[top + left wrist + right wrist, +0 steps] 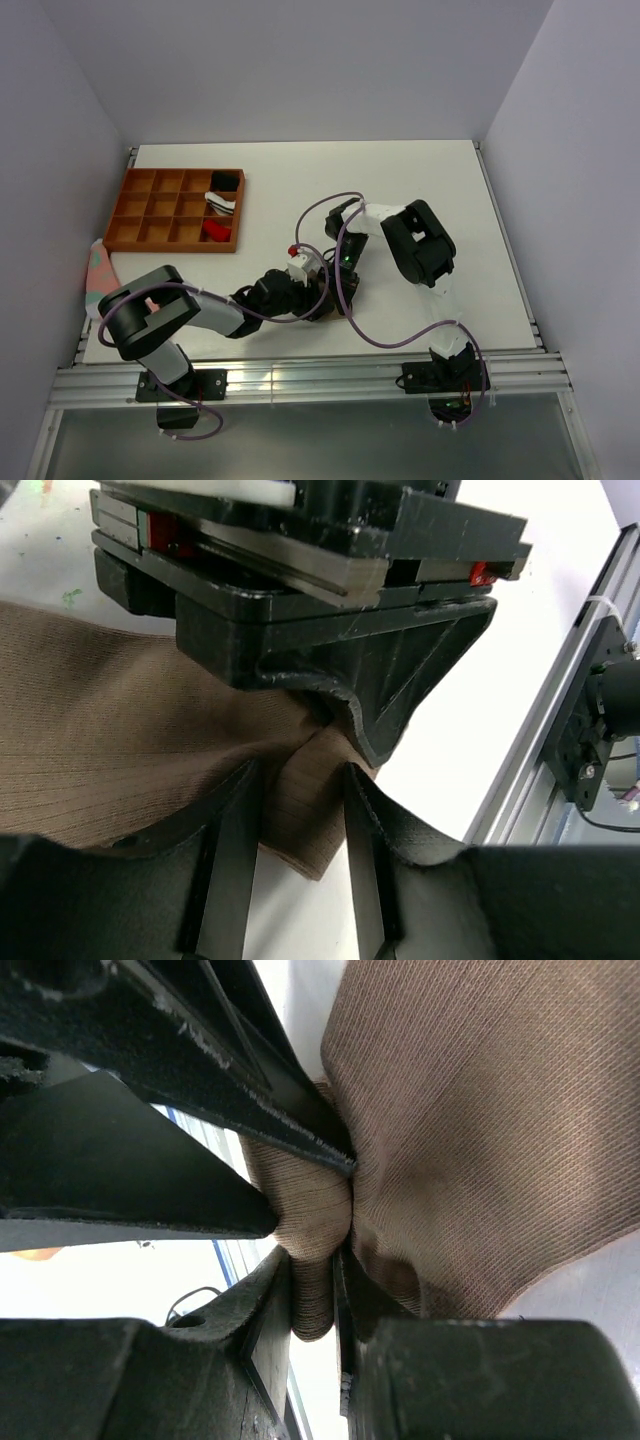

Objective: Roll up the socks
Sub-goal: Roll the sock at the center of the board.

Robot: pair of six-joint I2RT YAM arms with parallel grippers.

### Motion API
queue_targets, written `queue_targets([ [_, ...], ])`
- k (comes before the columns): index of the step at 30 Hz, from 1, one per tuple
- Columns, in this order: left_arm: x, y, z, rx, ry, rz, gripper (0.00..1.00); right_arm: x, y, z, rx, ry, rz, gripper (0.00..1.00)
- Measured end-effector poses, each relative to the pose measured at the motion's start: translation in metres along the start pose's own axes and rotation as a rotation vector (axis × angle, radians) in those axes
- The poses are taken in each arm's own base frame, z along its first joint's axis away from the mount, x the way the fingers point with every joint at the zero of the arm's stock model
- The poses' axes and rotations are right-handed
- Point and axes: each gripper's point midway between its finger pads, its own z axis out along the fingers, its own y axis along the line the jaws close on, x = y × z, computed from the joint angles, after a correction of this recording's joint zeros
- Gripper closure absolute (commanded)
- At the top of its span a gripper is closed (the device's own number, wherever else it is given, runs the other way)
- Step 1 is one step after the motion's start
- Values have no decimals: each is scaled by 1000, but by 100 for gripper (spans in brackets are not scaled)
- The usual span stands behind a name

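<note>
The tan-brown sock (120,740) lies flat on the white table, and one end is gathered into a fold (310,1210). My left gripper (300,780) straddles that end, with fabric filling the gap at its fingertips. My right gripper (312,1260) comes from the opposite side and is shut tight on the fold. Its finger (385,725) presses down just beyond the left tips. In the top view the two grippers (318,285) (337,283) meet near the table's front middle and cover most of the sock.
A wooden compartment tray (120,215) stands at the back left. It holds a black bundle (226,181), a white-and-black one (222,203) and a red one (215,231). A pink-and-green sock (98,275) lies at the left edge. The aluminium rail (300,380) borders the near edge.
</note>
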Motion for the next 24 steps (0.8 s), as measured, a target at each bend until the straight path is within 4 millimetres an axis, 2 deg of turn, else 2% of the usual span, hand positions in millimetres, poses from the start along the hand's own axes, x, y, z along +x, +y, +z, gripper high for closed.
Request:
queue_targets([
  [5,1,-1,1,6,0,-19,73,0,0,0,0,0,0,88],
  [9,3,-3,2,10,-1,-39,85,0,-1,0,4,-1,6,84],
  [12,4,-3,3,13,-4,-55,91,0,-1,0,7,-3,22,78],
  [15,5,-4,2,13,-10,-73,98,-1,-2,-1,12,-8,39,68],
  [18,6,-4,1,11,-14,-99,100,-3,-3,-3,32,-25,41,57],
  [24,10,-5,1,3,-2,-150,100,-11,-7,-20,128,-106,-4,51],
])
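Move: The rolled near end of the brown sock lies just beyond the left fingertips, about 2 cm to the left hand's right, level in depth and 1 cm lower, with the left fingers open around part of it. The sock's flat part spreads some 4 cm ahead and about 1 cm to the left. The right hand already pinches the rolled end, whose middle is about 1 cm to its left and 1 cm back; from it the flat part lies some 4 cm ahead and 4 cm left. The sock's rolled end passes from one grip to the other: the left fingers shut on it almost in place, tipping down a little and easing back about 1 cm. Only once they are nearly closed does the right hand open, let go and draw off forward, about 2.5 cm and slightly up, tilting some 10 degrees. ##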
